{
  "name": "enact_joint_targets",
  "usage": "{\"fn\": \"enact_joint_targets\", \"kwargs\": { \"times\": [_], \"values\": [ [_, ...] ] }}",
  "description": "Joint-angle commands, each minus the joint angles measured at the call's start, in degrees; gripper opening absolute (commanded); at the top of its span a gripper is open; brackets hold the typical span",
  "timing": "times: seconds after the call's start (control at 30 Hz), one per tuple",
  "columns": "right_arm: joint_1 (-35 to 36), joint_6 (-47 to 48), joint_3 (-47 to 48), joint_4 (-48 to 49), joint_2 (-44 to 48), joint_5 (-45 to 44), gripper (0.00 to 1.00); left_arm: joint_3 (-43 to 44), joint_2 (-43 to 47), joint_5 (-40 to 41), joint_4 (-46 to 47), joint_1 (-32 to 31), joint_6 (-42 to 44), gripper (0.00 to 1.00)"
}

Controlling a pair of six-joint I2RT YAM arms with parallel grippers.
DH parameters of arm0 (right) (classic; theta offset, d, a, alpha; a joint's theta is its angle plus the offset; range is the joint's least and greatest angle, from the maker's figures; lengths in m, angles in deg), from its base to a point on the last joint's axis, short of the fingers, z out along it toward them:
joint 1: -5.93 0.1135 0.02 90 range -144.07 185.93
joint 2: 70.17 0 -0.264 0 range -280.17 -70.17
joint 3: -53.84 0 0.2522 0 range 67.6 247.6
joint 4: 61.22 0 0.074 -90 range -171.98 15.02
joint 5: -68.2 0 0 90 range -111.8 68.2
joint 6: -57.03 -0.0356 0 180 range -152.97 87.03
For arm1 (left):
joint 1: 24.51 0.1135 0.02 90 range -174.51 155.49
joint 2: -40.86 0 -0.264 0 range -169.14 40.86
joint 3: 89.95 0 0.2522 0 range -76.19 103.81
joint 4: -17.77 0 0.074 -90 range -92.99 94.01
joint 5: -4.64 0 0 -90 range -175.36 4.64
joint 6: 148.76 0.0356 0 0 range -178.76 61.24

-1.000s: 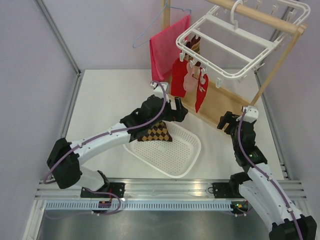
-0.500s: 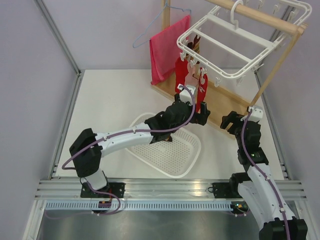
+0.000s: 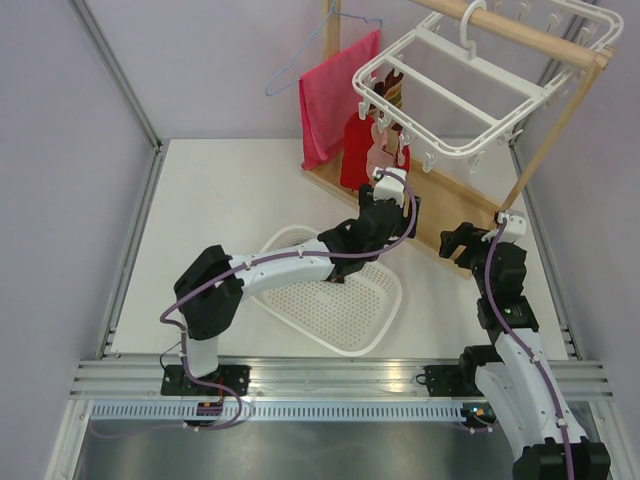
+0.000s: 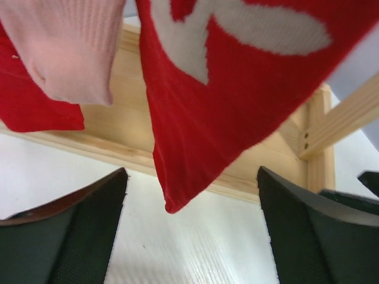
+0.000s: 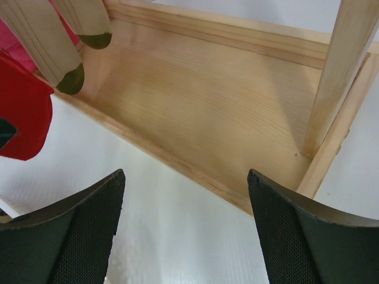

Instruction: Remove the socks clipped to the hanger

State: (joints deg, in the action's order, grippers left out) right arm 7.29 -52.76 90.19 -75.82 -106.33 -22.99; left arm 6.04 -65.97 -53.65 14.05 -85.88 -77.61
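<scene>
The white hanger (image 3: 480,85) hangs from the wooden stand's top bar. Clipped to its near edge are a red sock (image 3: 355,155), a pale pink sock (image 3: 378,160) and striped socks (image 3: 393,92). My left gripper (image 3: 403,212) is stretched up to them and open. In the left wrist view a red sock with a white pattern (image 4: 237,89) hangs with its toe tip just above the gap between the fingers (image 4: 71,236), untouched; the pink sock (image 4: 77,53) is up left. My right gripper (image 3: 455,240) is open and empty near the stand's base.
A white mesh basket (image 3: 365,305) lies under the left arm, with a dark scrap of sock (image 3: 335,281) showing at the arm's edge. The wooden stand base (image 5: 207,100) is right ahead of the right gripper. A red-pink towel (image 3: 330,95) hangs on a wire hanger behind.
My left arm swung from over the basket, where an argyle sock stays, rightward to the hanging red sock. The right arm barely moved.
</scene>
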Motion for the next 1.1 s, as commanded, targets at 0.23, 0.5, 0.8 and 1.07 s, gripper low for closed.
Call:
{"fn": "enact_joint_targets", "kwargs": {
  "times": [0.23,0.5,0.8,1.07],
  "values": [
    [-0.40,0.72,2.11,1.72,0.65,2.69,0.88,3.46,-2.34,6.62,2.61,-1.04,4.88,0.03],
    [-0.58,2.38,3.25,-0.64,0.92,2.77,0.85,-2.51,3.11,6.53,5.69,-3.59,7.25,0.02],
    [0.30,4.50,8.95,-4.52,4.00,8.57,0.84,-10.07,12.34,8.11,6.04,-6.05,6.64,0.02],
    [5.39,2.65,15.46,-4.61,1.71,11.91,0.86,-13.41,16.38,9.43,4.11,-6.14,3.83,0.02]
  ]
}}
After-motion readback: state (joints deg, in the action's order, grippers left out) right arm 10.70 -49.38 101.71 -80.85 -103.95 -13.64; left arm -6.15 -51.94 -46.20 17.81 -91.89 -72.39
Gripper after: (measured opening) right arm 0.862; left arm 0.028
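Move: The hanging toe of the red sock with the white pattern is between the left hand's open fingers, only about 2 cm ahead and level in height and sideways. The pink sock is roughly 5 cm ahead of this hand, 5 cm left and 7 cm higher; the plain red sock some 9 cm ahead, 10 cm left, 6 cm higher. The basket is about 15 cm back, 14 cm left, 20 cm down. From the right hand the toe is some 7 cm ahead, 16 cm left, 4 cm up. The patterned red sock's toe is pinched as the left hand eases a centimetre farther in and down and shuts. Keeping hold, the left hand pulls the toe back about 6 cm, then also left and up by some 4 cm each. Late on, the open right hand rises about 9 cm towards the hanger, drifting left and turning counter-clockwise. ##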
